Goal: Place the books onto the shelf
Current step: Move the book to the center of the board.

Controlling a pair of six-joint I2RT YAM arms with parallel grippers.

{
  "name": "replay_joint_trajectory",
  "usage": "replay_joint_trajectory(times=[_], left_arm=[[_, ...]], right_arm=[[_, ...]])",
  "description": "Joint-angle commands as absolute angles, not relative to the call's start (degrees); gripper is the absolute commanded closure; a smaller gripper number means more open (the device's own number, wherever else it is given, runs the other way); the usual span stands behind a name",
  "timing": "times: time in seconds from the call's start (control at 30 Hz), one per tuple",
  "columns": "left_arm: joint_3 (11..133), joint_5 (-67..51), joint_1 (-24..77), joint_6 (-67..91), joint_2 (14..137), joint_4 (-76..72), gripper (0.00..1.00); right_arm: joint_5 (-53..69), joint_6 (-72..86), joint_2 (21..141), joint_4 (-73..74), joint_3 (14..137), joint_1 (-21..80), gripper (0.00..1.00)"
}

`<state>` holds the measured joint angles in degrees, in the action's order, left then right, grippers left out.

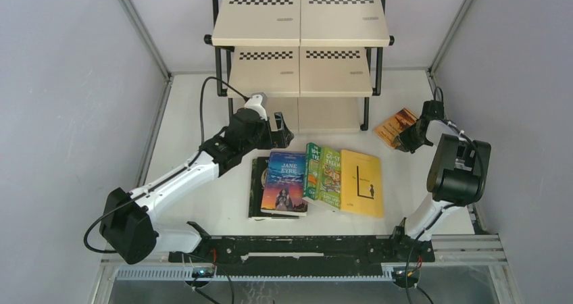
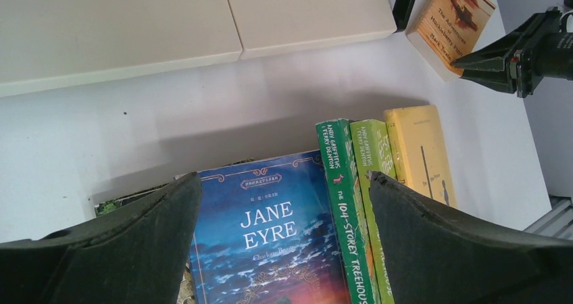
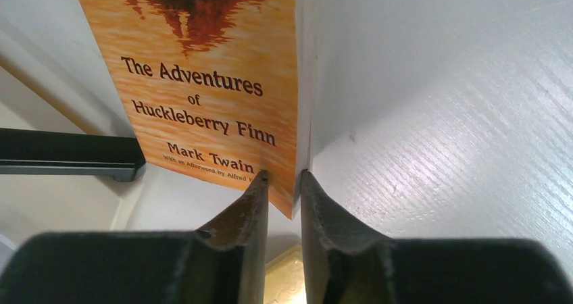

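The small orange book (image 3: 203,67), "The Adventures of Huckleberry Finn", lies at the right of the shelf (image 1: 301,40), and my right gripper (image 3: 284,175) is shut on its near corner, one finger on each face. A row of books lies on the table before the shelf: a black one (image 1: 257,182) under the blue "Jane Eyre" (image 2: 270,230), two green ones (image 1: 323,175) and a yellow one (image 1: 361,182). My left gripper (image 2: 284,179) hangs wide open over the top edge of "Jane Eyre" and the nearest green spine (image 2: 344,182), holding nothing.
The shelf's lowest cream board (image 2: 135,27) lies just beyond the left gripper. Its black right leg (image 3: 67,152) stands close to the left of the orange book. Grey walls close in the table on both sides.
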<state>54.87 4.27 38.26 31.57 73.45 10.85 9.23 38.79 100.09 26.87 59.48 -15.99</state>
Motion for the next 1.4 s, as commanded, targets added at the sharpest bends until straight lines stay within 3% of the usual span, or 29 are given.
replay_joint_trajectory(times=[0.0, 0.13, 0.17, 1.37], left_arm=[[55.2, 4.1, 38.6, 31.8, 72.7, 8.3, 0.03], [54.7, 4.4, 38.7, 31.9, 72.2, 8.3, 0.03], [54.5, 4.4, 38.6, 31.9, 72.1, 8.3, 0.03], [55.2, 1.9, 39.1, 33.2, 68.8, 9.9, 0.00]], right_arm=[[6.2, 39.0, 102.8, 26.9, 60.2, -15.6, 0.78], [6.1, 38.8, 102.4, 27.2, 60.2, -15.6, 0.99], [6.3, 38.8, 102.2, 27.2, 60.2, -15.7, 1.00], [15.7, 40.8, 78.3, 31.6, 57.3, -16.5, 1.00]])
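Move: The Huckleberry Finn book lies almost flat. Its near corner is between the right hand's part-closed fingers; its middle is some 6 cm ahead of that hand, neither left nor right of it, and about 1 cm below. The foot of the shelf's right front leg stands roughly 11 cm left and 6 cm ahead, and the yellow book's middle about 12 cm left and 13 cm back. From the left hand, the Huckleberry Finn book is some 37 cm right, 11 cm ahead and 18 cm below. The right fingers pinch the near corner of the Huckleberry Finn book, closing from about a third open to almost shut while the hand stays nearly in place. Keeping that grip, the hand raises the corner about 8 cm, drifting slightly back and left late in the rise as the fingertips tip forward by some 10 degrees. The left hand, open and empty, rises about 2 cm. ##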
